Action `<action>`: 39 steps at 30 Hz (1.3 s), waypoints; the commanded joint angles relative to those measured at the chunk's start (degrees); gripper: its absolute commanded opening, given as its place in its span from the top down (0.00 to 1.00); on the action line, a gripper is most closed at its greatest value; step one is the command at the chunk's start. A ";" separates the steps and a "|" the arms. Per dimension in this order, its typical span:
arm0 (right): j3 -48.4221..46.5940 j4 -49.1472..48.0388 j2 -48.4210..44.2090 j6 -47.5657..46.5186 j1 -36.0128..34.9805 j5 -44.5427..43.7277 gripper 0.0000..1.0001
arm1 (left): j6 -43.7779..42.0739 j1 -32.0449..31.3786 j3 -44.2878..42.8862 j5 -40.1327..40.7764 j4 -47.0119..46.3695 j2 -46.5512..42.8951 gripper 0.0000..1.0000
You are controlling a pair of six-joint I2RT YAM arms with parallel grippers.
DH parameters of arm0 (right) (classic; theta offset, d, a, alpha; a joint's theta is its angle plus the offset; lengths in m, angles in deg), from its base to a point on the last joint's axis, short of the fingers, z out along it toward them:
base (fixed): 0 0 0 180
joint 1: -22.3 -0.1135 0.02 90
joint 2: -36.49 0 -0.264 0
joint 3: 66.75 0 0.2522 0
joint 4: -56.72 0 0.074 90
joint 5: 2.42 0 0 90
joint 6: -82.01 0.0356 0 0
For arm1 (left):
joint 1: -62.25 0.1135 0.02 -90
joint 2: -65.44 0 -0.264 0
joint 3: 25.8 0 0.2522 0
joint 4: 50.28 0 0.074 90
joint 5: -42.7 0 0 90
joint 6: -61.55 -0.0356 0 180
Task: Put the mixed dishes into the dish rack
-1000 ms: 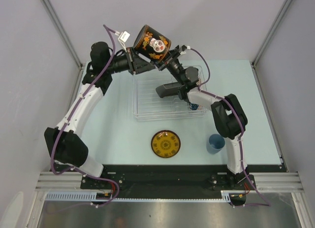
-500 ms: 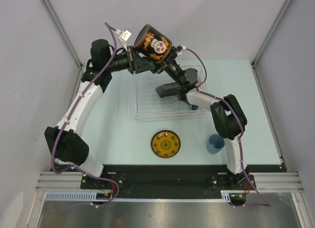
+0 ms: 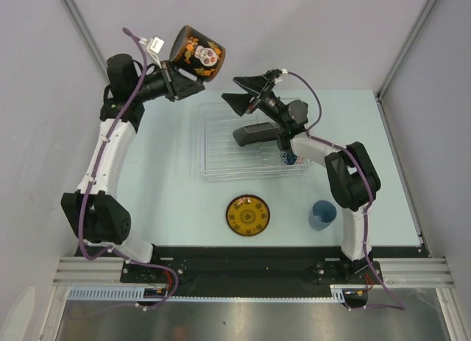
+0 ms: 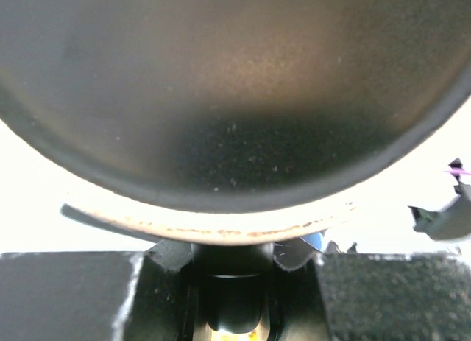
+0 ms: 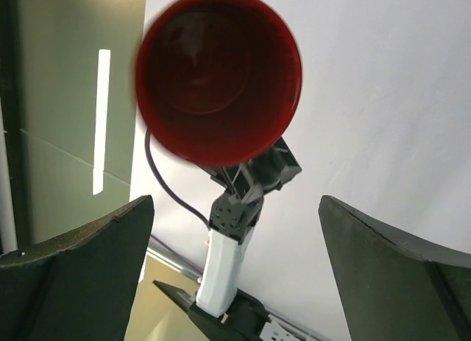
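The red-inside dark cup [image 3: 197, 52], with a skull and orange flowers on its side, hangs high above the table's back left. My left gripper [image 3: 179, 77] is shut on it. In the left wrist view its dark body [image 4: 235, 83] fills the frame, and its handle sits between my left gripper's [image 4: 232, 282] fingers. My right gripper [image 3: 239, 92] stands wide open and empty over the dish rack's [image 3: 213, 146] back edge. In the right wrist view my right gripper [image 5: 235, 267] faces the cup's red inside [image 5: 218, 76]. A black plate [image 3: 254, 133] lies in the rack.
The yellow-brown saucer [image 3: 248, 215] lies on the table in front of the rack. The light blue cup [image 3: 321, 215] stands to its right, near the right arm's base. Something small and blue [image 3: 289, 159] shows at the rack's front right corner under the right arm.
The right gripper has let go of the cup and opened wide. The left arm has swung left with the cup, away from the right gripper.
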 commanded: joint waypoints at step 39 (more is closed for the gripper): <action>12.36 54.02 -49.36 -48.55 26.18 12.22 0.00 | -24.41 -15.83 -0.50 57.29 11.40 14.92 1.00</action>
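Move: The mug is still in the left fingers; the empty left end of the dish rack lies some 34 cm below that hand, about 5 cm ahead and 5 cm to its right. The black plate in the rack is roughly 11 cm right of that spot and 2 cm farther out. From the open right hand, the empty spot is about 5 cm ahead, 5 cm left and 34 cm below. Left lowers the gripped mug some 23 cm towards the rack, rolling about 45 degrees; right withdraws rightward, fingers open. ##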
